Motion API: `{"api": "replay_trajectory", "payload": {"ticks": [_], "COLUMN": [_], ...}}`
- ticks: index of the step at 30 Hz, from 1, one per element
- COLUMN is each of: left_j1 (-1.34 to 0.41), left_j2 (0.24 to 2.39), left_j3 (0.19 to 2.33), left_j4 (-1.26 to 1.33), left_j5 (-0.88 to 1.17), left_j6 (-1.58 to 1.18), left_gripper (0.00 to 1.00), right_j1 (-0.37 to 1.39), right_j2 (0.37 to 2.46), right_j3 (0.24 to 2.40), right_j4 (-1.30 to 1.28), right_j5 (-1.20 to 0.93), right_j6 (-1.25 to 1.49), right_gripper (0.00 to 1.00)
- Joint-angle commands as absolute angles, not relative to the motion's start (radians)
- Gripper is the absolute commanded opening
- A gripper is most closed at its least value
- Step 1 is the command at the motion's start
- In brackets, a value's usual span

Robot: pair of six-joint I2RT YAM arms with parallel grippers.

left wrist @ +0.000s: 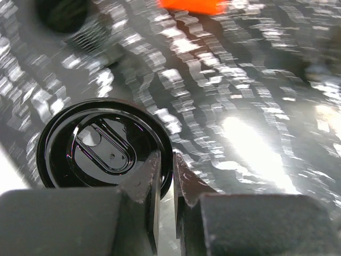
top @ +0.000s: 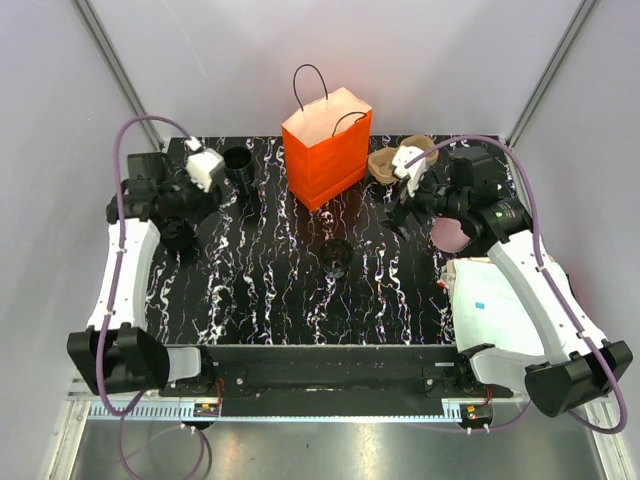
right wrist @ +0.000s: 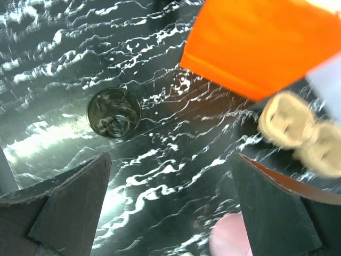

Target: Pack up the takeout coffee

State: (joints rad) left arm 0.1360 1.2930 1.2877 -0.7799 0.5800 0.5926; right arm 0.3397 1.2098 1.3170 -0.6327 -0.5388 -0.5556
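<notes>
A round black lid (left wrist: 104, 146) with an oval recess is held above the left of the table. My left gripper (left wrist: 166, 160) is shut on its right rim, and shows in the top view (top: 180, 237). A small black cup (top: 335, 255) stands mid-table with no lid on it. It also shows in the right wrist view (right wrist: 113, 113), its inside shiny. A second black cup (top: 240, 165) stands back left. The orange paper bag (top: 325, 150) stands upright and open at the back centre. My right gripper (right wrist: 170, 165) hangs open and empty to the right of the bag (right wrist: 256, 42).
A brown pulp tray (top: 390, 160) lies right of the bag, also in the right wrist view (right wrist: 298, 133). A pink cup (top: 450, 235) stands under my right arm, its edge in the right wrist view (right wrist: 232, 237). White paper (top: 490, 300) lies front right.
</notes>
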Motion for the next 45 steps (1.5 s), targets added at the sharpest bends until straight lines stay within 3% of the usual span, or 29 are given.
{"api": "replay_trajectory", "payload": {"ticks": [1,10,16,23,32,45], "left_j1": [0.005,-0.15,-0.187,-0.212,-0.256,-0.259], "left_j2": [1.241,1.299,1.388,1.48,1.486,1.454], "left_j3": [1.313,1.417,1.523,1.624,1.571,1.568], "left_j4": [-0.88,-1.09,-1.311,-1.538,-1.546,-1.546], "left_j5": [0.637,0.817,0.957,1.052,1.066,1.078], "left_j6": [0.626,0.698,0.836,1.015,1.026,1.02], "left_gripper": [0.11,0.12,0.12,0.12,0.12,0.1], "right_j1": [0.477,0.664,0.833,0.954,1.034,1.077], "right_j2": [1.216,1.301,1.377,1.492,1.637,1.663], "right_j3": [1.376,1.371,1.379,1.557,1.779,1.769], "right_j4": [-0.684,-0.695,-0.652,-0.623,-0.629,-0.73], "right_j5": [-0.434,-0.279,-0.128,-0.023,0.034,0.003], "right_j6": [-0.784,-1.086,-1.16,-1.128,-1.152,-1.17], "right_gripper": [1.0,1.0,1.0,1.0,1.0,1.0]}}
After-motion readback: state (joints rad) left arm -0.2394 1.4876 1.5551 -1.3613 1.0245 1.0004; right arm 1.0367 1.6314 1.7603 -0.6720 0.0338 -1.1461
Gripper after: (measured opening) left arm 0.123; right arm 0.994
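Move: About 29 cm to the right of the left hand, nearly level with it front to back and 17 cm below, stands the clear cup; from the same hand the black cup stack is some 18 cm ahead and 6 cm right. From the right hand, the black lid pinched in the left fingers lies about 40 cm left, 5 cm ahead and slightly lower, the clear cup 10 cm left and 4 cm ahead, the orange bag roughly 28 cm ahead and 12 cm left. Bringing both hands together over the middle: the left, still pinching the black lid by its rim, swings about 16 cm right and 11 cm back, turning some 50 degrees clockwise. The right, fingers wide open, sweeps 20 cm left towards the lid, dipping then climbing, and rolls counter-clockwise seen from behind the hand. Both halt without the right fingers closing. ##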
